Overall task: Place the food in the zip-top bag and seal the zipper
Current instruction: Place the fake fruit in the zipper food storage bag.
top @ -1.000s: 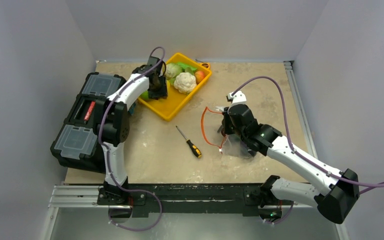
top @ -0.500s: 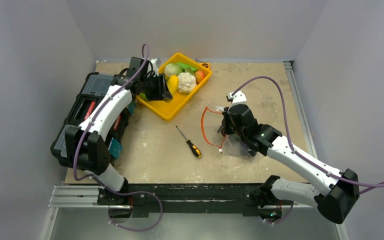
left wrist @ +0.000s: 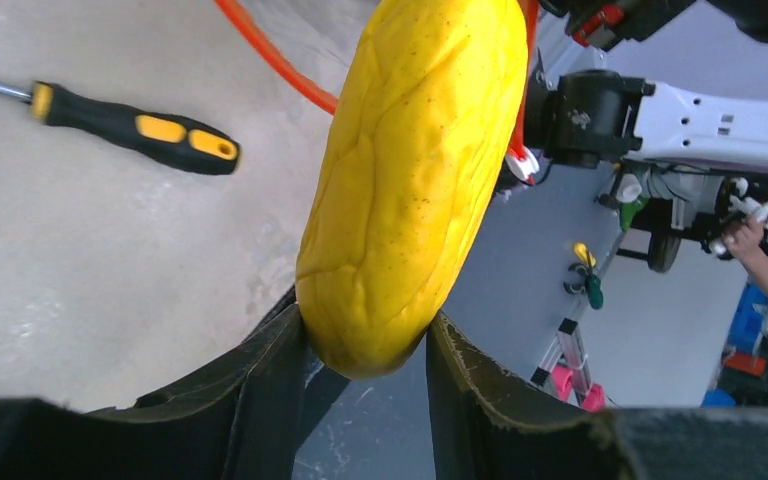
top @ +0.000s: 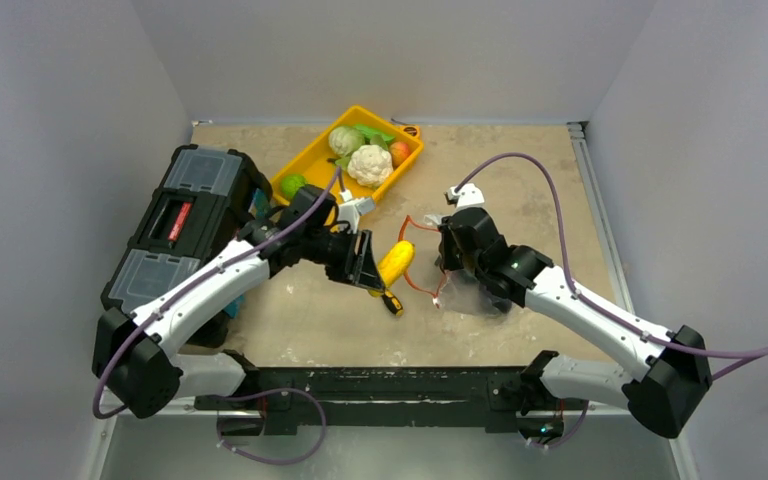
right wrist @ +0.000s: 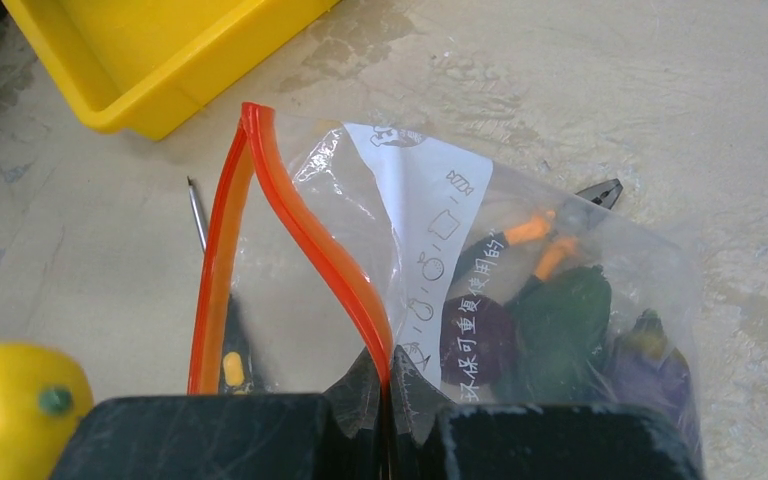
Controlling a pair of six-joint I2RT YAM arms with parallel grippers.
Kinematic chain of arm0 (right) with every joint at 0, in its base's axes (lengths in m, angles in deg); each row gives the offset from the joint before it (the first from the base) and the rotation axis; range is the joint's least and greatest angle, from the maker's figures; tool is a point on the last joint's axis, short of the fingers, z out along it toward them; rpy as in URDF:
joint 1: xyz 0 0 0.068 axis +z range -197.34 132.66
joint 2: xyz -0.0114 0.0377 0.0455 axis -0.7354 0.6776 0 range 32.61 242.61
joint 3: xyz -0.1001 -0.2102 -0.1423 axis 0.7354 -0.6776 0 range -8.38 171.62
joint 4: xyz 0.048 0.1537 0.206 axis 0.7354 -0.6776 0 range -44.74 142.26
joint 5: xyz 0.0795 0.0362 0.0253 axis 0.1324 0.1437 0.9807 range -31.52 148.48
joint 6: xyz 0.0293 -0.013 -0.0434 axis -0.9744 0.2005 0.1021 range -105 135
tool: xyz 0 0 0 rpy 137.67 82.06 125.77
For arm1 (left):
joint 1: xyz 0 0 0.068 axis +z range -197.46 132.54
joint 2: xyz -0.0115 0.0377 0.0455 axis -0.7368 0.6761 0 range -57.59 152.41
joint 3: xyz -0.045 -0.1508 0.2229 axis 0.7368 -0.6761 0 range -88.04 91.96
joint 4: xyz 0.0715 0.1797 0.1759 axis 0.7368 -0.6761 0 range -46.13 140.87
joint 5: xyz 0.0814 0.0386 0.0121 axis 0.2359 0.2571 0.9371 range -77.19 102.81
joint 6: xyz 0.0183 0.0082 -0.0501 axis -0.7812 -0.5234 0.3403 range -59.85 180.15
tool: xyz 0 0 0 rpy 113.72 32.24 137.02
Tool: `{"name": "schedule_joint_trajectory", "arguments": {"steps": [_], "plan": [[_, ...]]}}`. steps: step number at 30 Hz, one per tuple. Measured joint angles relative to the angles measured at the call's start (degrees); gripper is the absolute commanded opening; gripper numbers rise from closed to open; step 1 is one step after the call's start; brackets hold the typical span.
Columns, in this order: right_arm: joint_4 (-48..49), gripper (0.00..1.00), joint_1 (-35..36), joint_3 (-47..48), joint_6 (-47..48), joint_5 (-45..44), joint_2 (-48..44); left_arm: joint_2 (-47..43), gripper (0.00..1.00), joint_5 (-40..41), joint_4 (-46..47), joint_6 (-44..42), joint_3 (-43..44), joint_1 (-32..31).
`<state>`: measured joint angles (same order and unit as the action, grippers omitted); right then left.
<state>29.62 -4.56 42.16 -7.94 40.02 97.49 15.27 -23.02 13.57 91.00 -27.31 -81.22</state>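
Observation:
My left gripper (top: 375, 270) is shut on the yellow corn (top: 397, 261), holding it by one end (left wrist: 415, 180) above the table just left of the bag's mouth. The clear zip-top bag (top: 472, 294) lies right of centre. Its red-orange zipper (right wrist: 300, 230) stands open in a loop. My right gripper (right wrist: 388, 375) is shut on one lip of the zipper. Inside the bag lie a purple eggplant (right wrist: 480, 335) and a dark green avocado (right wrist: 560, 320). The cabbage (top: 345, 139), cauliflower (top: 369, 165), orange-red fruit (top: 399, 152) and lime (top: 293, 185) sit in the yellow tray (top: 312, 160).
A black-and-yellow screwdriver (left wrist: 135, 128) lies on the table under the corn, by the bag's mouth. Orange-handled pliers (right wrist: 560, 235) show through the bag, their tip poking out beyond it. A black toolbox (top: 175, 230) fills the left side.
My left arm has lifted the corn out of the tray and swung it down and right to the bag's mouth. The right gripper has kept its hold on the zipper, barely moving.

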Motion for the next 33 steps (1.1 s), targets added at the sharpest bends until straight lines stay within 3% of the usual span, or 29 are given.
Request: {"name": "schedule_joint_trajectory", "arguments": {"steps": [9, 22, 33], "plan": [[0.02, 0.0, 0.02, -0.11, 0.07, 0.92, -1.29, 9.29, 0.08, -1.99, 5.7, 5.6, -0.26, -7.13], [3.65, 0.0, -0.2, -3.34, 2.32, 5.35, -8.81, 15.21, 0.16, -3.13, 8.41, 10.19, 5.18, -7.58], [5.53, 0.0, -0.02, -4.17, 4.46, 9.22, -9.77, 23.21, 0.32, -4.57, 8.28, 11.91, 13.03, -7.58]]}}
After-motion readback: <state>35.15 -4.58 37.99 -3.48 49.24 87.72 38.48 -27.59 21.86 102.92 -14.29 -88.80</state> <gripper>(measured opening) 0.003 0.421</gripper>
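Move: The left hand holds the yellow fruit by one end; the bag's open orange mouth lies about 10 cm to its right, 4 cm ahead and some 4 cm lower. The screwdriver is roughly 16 cm below that hand, about 1 cm to its right and level fore-and-aft; the eggplant in the bag lies 27 cm right, 4 cm back and 13 cm below. From the right hand, pinching the rim, the yellow fruit's middle is some 11 cm left, level fore-and-aft and at the same height. The left hand carries the yellow fruit about 9 cm to the right into the bag's mouth, dipping some 4 cm and easing slightly back at first, then coming up about 2 cm and working forward as its wrist rolls a little and its fingers keep their hold. The right hand, still shut on the orange rim, waits briefly, then lifts it about 3.5 cm while drawing it back 2 cm and turning some 10 degrees counter-clockwise, so the rim comes up around the fruit. ##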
